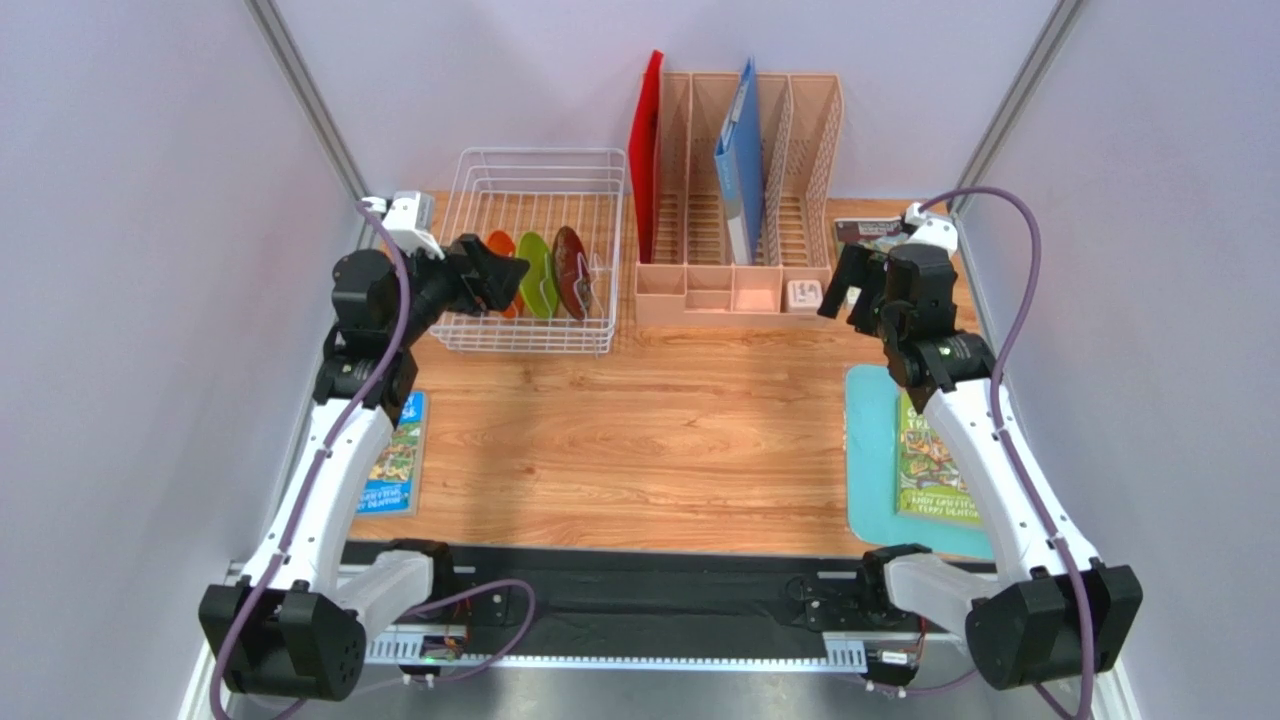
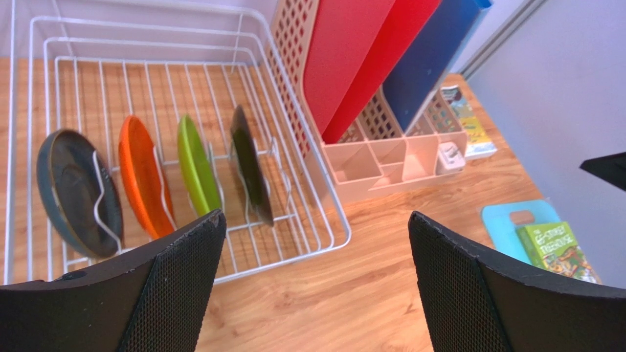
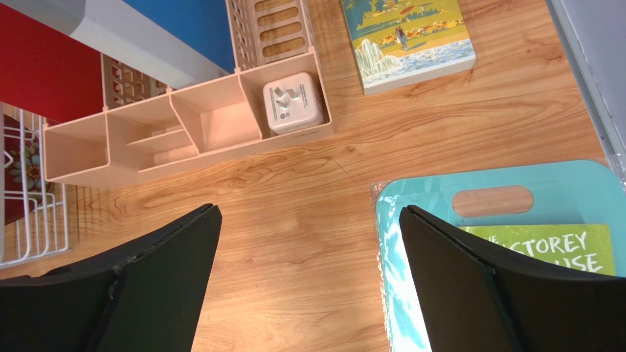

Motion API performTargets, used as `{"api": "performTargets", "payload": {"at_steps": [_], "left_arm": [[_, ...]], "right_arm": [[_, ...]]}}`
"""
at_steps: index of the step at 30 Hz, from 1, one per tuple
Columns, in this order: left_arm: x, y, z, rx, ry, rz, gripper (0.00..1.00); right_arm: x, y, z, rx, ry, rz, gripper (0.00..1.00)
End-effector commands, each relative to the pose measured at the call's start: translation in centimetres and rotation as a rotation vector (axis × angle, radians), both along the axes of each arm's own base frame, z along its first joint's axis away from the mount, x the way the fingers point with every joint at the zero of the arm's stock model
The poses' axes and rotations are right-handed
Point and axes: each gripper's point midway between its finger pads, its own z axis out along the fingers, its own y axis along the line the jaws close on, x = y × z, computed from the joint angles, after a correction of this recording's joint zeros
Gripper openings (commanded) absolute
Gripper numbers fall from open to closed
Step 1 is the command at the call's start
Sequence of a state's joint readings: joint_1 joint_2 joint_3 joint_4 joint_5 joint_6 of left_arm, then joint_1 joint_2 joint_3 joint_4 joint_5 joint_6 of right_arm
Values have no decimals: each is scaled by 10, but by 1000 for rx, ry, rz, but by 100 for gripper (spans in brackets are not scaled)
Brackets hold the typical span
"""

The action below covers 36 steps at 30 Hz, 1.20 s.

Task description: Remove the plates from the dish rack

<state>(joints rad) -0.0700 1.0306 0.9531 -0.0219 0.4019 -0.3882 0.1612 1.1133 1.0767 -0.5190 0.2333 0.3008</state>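
The white wire dish rack (image 1: pixel 541 152) stands at the back left of the table. Four plates stand upright in it: dark teal-grey (image 2: pixel 73 191), orange (image 2: pixel 143 176), lime green (image 2: pixel 197 165) and dark red (image 2: pixel 250 161), seen edge-on. In the top view the green (image 1: pixel 537 273) and dark red (image 1: pixel 570 267) plates show, and the teal-grey one is hidden behind my left arm. My left gripper (image 1: pixel 504 279) is open and empty, above the rack's near left part (image 2: pixel 316 216). My right gripper (image 1: pixel 849 293) is open and empty over bare wood (image 3: pixel 308 209).
A peach-pink organiser (image 1: pixel 736 195) with red and blue folders stands right of the rack. A white box (image 3: pixel 294 103) sits in its front tray. A teal mat (image 1: pixel 879 465) with a green book (image 1: pixel 935 465) lies at the right. Another book (image 1: pixel 394 450) lies at the left.
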Motion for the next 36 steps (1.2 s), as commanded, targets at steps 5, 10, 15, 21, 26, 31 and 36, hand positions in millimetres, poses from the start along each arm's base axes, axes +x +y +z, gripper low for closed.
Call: {"api": "performTargets", "payload": {"at_steps": [5, 10, 15, 21, 26, 31, 36], "left_arm": [[5, -15, -5, 0, 9, -100, 99], [38, -24, -21, -13, 41, -136, 92], [76, -25, -42, 10, 82, -85, 79], [116, -43, -59, 92, 85, -18, 76], [142, -47, -85, 157, 138, 64, 71], [152, -40, -105, 230, 167, 162, 68], [156, -36, -121, 268, 188, 211, 65]], "right_arm": [[15, 1, 21, -12, -64, 8, 100], [15, -4, 15, -38, -44, -11, 100], [13, -8, 6, -66, -18, -21, 100], [20, -11, -7, -87, 16, -34, 100], [26, -10, -15, -87, 38, -35, 100], [28, -13, -18, -99, 45, -52, 100], [29, -14, -21, -106, 51, -54, 100]]}}
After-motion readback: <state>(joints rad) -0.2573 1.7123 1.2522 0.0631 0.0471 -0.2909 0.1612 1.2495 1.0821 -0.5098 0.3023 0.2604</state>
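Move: The left hand, open and empty, is high over the near side of the dish rack. The brown plate lies about 17 cm ahead of it, 6 cm to its right and 22 cm below. The green plate stands some 6 cm to the left of the brown one and the orange plate about 11 cm to its left, both level with it in reach and height. From the right hand the brown plate is roughly 17 cm ahead, 40 cm to the left and 14 cm lower. The left hand first sinks a little, then dives forward and down towards the brown plate, some 14 cm out and 13 cm lower, drifting about 4 cm to the right overall and easing back left at the end, while the wrist tips down, rolls its left side up about 15 degrees and the fingers narrow by roughly a third, staying open and coming into line on either side of the plate, still short of it. The right hand, wide open and away from the rack, merely settles about 4 cm lower with a slight tip downward. ##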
